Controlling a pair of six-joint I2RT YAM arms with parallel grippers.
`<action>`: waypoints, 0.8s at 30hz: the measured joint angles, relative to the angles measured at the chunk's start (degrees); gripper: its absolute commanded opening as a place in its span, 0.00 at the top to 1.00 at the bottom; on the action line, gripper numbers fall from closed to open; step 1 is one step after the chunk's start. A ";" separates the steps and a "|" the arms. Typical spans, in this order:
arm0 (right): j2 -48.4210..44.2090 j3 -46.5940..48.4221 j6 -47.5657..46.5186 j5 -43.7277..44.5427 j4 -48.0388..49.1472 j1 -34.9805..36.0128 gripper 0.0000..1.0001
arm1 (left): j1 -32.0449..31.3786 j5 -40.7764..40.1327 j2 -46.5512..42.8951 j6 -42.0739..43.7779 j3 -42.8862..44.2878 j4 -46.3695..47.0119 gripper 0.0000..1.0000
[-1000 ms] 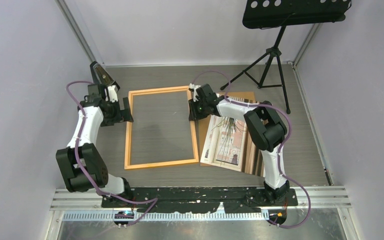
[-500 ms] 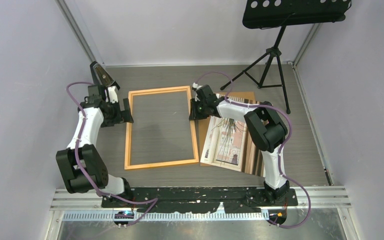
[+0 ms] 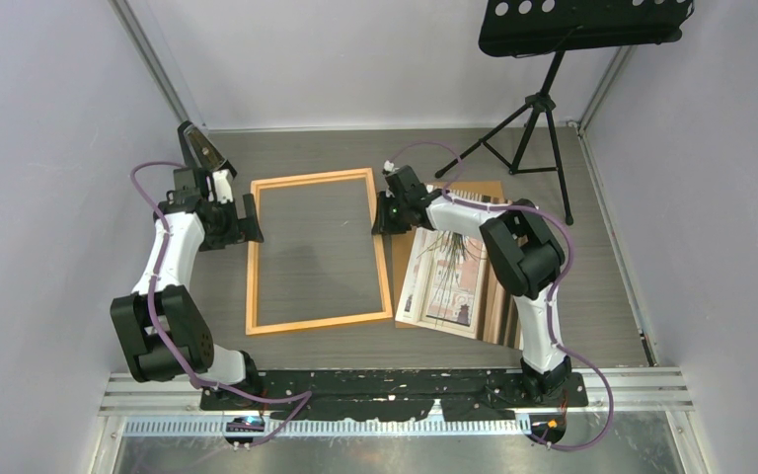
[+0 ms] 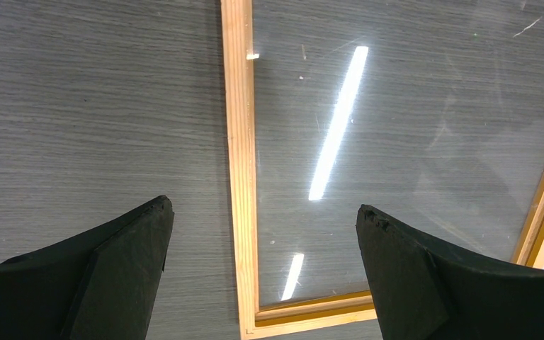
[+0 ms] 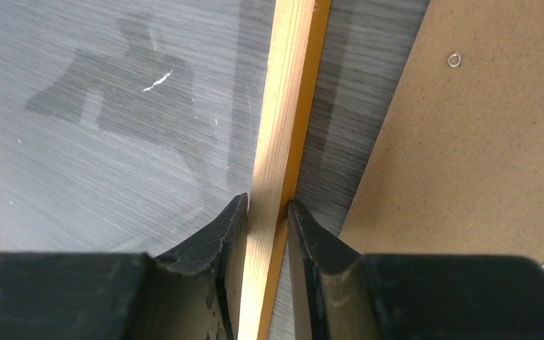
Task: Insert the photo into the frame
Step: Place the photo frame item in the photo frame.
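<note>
The orange wooden frame (image 3: 254,257) lies flat in the middle of the table with a clear sheet (image 3: 318,247) inside it. My right gripper (image 3: 383,219) is shut on the frame's right rail (image 5: 278,142), one finger on each side. The photo (image 3: 448,281), picture side up, lies to the right of the frame on the brown backing board (image 3: 484,191). My left gripper (image 3: 253,225) is open and empty above the frame's left rail (image 4: 239,156), which lies between its fingers.
A black music stand on a tripod (image 3: 538,109) stands at the back right. The backing board (image 5: 467,127) lies close beside the right rail. Grey walls enclose the table on three sides.
My right gripper has shifted slightly toward the back along the frame's right rail. The left arm looks unmoved, and the frame's back end has shifted slightly to the left.
</note>
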 measured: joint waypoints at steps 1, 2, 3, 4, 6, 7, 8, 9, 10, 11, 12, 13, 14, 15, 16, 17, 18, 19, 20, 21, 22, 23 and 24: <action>0.26 0.35 0.31 -0.02 0.00 -0.04 0.83 | 0.00 0.00 -0.04 0.02 0.00 0.00 0.00; 0.59 0.83 0.74 0.00 -0.07 -0.04 0.82 | 0.00 0.00 -0.07 0.02 -0.02 0.00 0.00; 0.83 1.16 1.03 0.00 -0.07 -0.04 0.81 | 0.00 0.02 -0.13 0.02 -0.04 0.00 0.00; 1.03 1.46 1.31 0.00 -0.20 -0.07 0.78 | 0.00 0.00 -0.20 0.02 -0.07 0.00 0.00; 1.11 1.70 1.64 0.00 -0.39 -0.09 0.72 | 0.00 0.02 -0.33 0.00 -0.07 0.00 0.00; 1.11 1.70 1.79 0.00 -0.44 -0.11 0.68 | 0.00 0.02 -0.42 0.00 -0.07 0.02 0.00; 1.11 1.70 1.92 0.02 -0.44 -0.09 0.66 | 0.00 0.02 -0.55 0.00 -0.07 0.02 0.00; 1.11 1.70 2.01 0.04 -0.44 -0.11 0.60 | 0.00 0.02 -0.66 0.00 -0.07 0.00 0.00; 1.11 1.70 2.14 0.04 -0.42 -0.11 0.58 | 0.00 0.02 -0.76 0.00 -0.07 0.00 0.00; 1.07 1.55 2.21 0.00 -0.35 -0.20 0.53 | 0.00 0.02 -0.87 0.00 -0.07 0.02 0.00; 0.94 1.42 2.40 0.00 -0.33 -0.22 0.49 | 0.00 0.04 -0.96 0.00 -0.07 0.02 0.00; 0.63 1.05 2.45 -0.13 -0.07 -0.28 0.43 | 0.00 0.04 -1.03 0.00 -0.07 0.02 0.00; 0.17 0.70 2.38 -0.11 0.00 -0.31 0.38 | 0.00 0.04 -1.07 0.00 -0.07 0.02 0.00; -0.48 0.02 2.25 0.00 0.02 -0.31 0.29 | 0.00 0.07 -1.09 0.00 -0.07 0.02 0.00; -1.25 -0.72 2.05 0.02 -0.15 -0.31 0.26 | 0.00 0.07 -1.09 0.00 -0.07 0.02 0.01; -2.12 -1.40 1.86 -0.02 -0.22 -0.33 0.22 | 0.00 0.07 -1.09 0.00 -0.07 0.02 0.01; -2.93 -1.81 1.46 0.00 -0.15 -0.33 0.21 | 0.00 0.07 -1.09 -0.02 -0.07 0.02 0.00; -4.02 -2.45 0.72 0.42 -0.24 -0.33 0.19 | 0.00 0.07 -1.09 -0.02 -0.07 0.02 0.00; -5.29 -3.10 -0.02 0.66 -0.39 -0.33 0.19 | 0.00 0.09 -1.11 -0.02 -0.07 0.02 0.00; -6.43 -3.65 -0.79 0.90 -0.44 -0.35 0.17 | 0.00 0.13 -1.11 -0.02 -0.07 0.04 0.01; -8.22 -4.42 -1.97 1.16 -0.48 -0.44 0.17 | 0.00 0.24 -1.16 -0.02 -0.07 0.04 0.00; -9.38 -4.87 -2.75 1.31 -0.48 -0.50 0.15 | 0.00 0.42 -1.16 -0.02 -0.07 0.07 0.01; -11.23 -5.66 -4.02 1.53 -0.31 -0.66 0.14 | 0.02 0.79 -1.16 -0.02 -0.07 0.11 0.00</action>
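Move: The right fingers are already closed on the middle of the frame's right bar. The photo's middle lies about 20 cm to this hand's right and 8 cm back, just below fingertip height. The frame's middle is roughly 13 cm left and 4 cm back, and the brown backing board some 15 cm right and 5 cm back. From the idle left hand, the photo is about 48 cm to the right, roughly level with it and 10 cm below. Still pinching the frame's right bar, the right hand first nudges about half a centimetre forward and to the left, then spreads its fingers from nearly a third open to more than three-quarters and lets go of the wood. It lifts ever faster, about 5 cm off the bar, while easing some 2.5 cm to the right and 1 cm back, towards the photo side, its fingers tilting up slightly to point a little more forward. ##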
